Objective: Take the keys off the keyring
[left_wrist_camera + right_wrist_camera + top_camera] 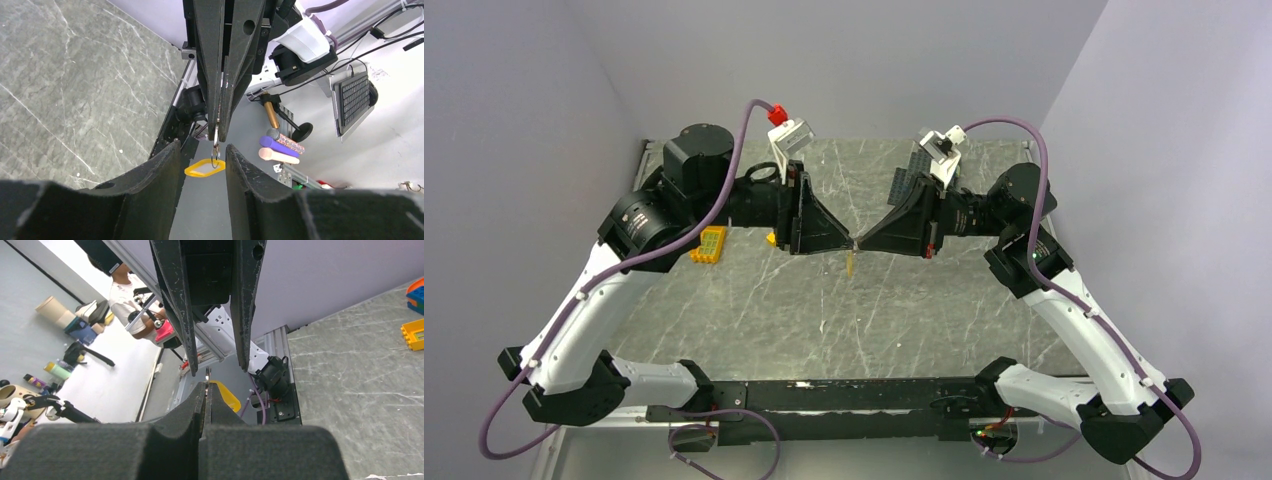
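Both grippers meet tip to tip above the middle of the table. My right gripper (862, 243) is shut on the keyring (215, 154), a thin grey metal loop that sticks out of its closed tips (205, 384). The yellow key tag (204, 168) hangs from the loop, flat and oblong. It also shows in the top view (851, 265) and in the right wrist view (228, 397). My left gripper (848, 242) is open. Its fingers (165, 165) stand on either side of the ring and tag without touching them.
A yellow studded brick (709, 243) and a small yellow cube (771, 238) lie on the grey marble table (824, 320) under the left arm. Dark grey plates (912, 178) lie at the back right. The yellow brick also shows in the right wrist view (412, 333).
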Robot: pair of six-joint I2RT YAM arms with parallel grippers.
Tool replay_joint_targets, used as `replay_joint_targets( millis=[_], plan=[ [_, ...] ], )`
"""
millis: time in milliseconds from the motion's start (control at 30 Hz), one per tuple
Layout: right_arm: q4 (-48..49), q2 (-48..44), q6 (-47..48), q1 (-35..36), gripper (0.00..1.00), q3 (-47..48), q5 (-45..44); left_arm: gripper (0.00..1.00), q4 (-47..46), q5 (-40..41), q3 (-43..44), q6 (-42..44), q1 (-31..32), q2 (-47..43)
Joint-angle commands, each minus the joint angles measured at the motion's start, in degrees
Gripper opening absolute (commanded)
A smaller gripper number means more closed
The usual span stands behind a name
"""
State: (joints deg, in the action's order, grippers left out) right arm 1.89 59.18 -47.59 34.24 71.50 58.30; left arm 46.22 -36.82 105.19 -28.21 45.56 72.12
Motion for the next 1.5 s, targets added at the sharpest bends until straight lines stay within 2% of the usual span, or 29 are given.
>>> replay_joint_targets(
  millis=[0,367,567,767,967,1067,1133,1200,1300,1467],
  plan=[
    [2.9,-1.0,-0.5,0.2,0.0,0.3,-1.1,0.43,-2.9,-2.1,-0.2,-0.6,-0.1,-0.7],
    [3.8,-0.9,-1.0,0.1,0.0,-0.1,-1.0,0.26,-3.5,-3.3,-1.1,-1.0,0.0,-0.5],
    [4.0,-1.0,-1.2,0.1,0.0,-0.1,-0.9,0.2,-4.5,-3.9,-1.3,-1.5,0.1,0.1],
    [4.1,-1.3,-1.4,0.1,0.0,-0.4,-1.0,0.0,-4.6,-3.3,-0.5,-1.6,0.2,0.6],
    [2.9,-1.4,-1.1,0.2,0.01,-0.3,-0.7,0.0,-2.5,-0.4,1.6,-0.8,0.8,1.7],
    [-0.1,-1.2,1.2,0.1,0.35,0.8,0.0,0.0,-0.8,0.2,2.6,0.2,1.0,1.9],
    [-1.6,-1.1,2.9,0.1,0.5,1.6,0.1,0.0,-0.8,-0.2,2.3,0.4,1.0,1.6],
    [-4.6,-1.0,4.6,0.1,0.61,2.4,0.3,0.0,-1.0,-0.7,1.8,0.5,1.1,1.3],
    [-8.2,-0.5,7.4,0.1,0.69,3.9,0.8,0.0,-0.3,-2.1,1.9,1.0,1.1,1.6],
    [-14.7,0.8,12.8,-0.7,0.71,6.8,2.1,0.0,4.9,-5.5,3.7,3.4,1.0,2.9]
  ],
)
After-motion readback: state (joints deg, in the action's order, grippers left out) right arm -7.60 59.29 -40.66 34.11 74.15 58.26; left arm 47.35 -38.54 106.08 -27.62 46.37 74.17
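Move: The keyring sticks out of my shut right fingers between my half-open left fingertips, about 1 cm to the right of my left hand, level with it. The key, clamped in the right fingers, is some 3 cm to the right of my left hand, and the yellow tag hangs about 4 cm below it and 1 cm to its right. From my right hand the keyring lies roughly 2 cm to the left. I close my left fingers fully and pinch the keyring by the key's head, easing that hand about 1 cm right towards my right hand and slightly down. Only then do I open my right fingers wide, letting go of the key, while that hand sinks about 1 cm and stays around the bare key. ##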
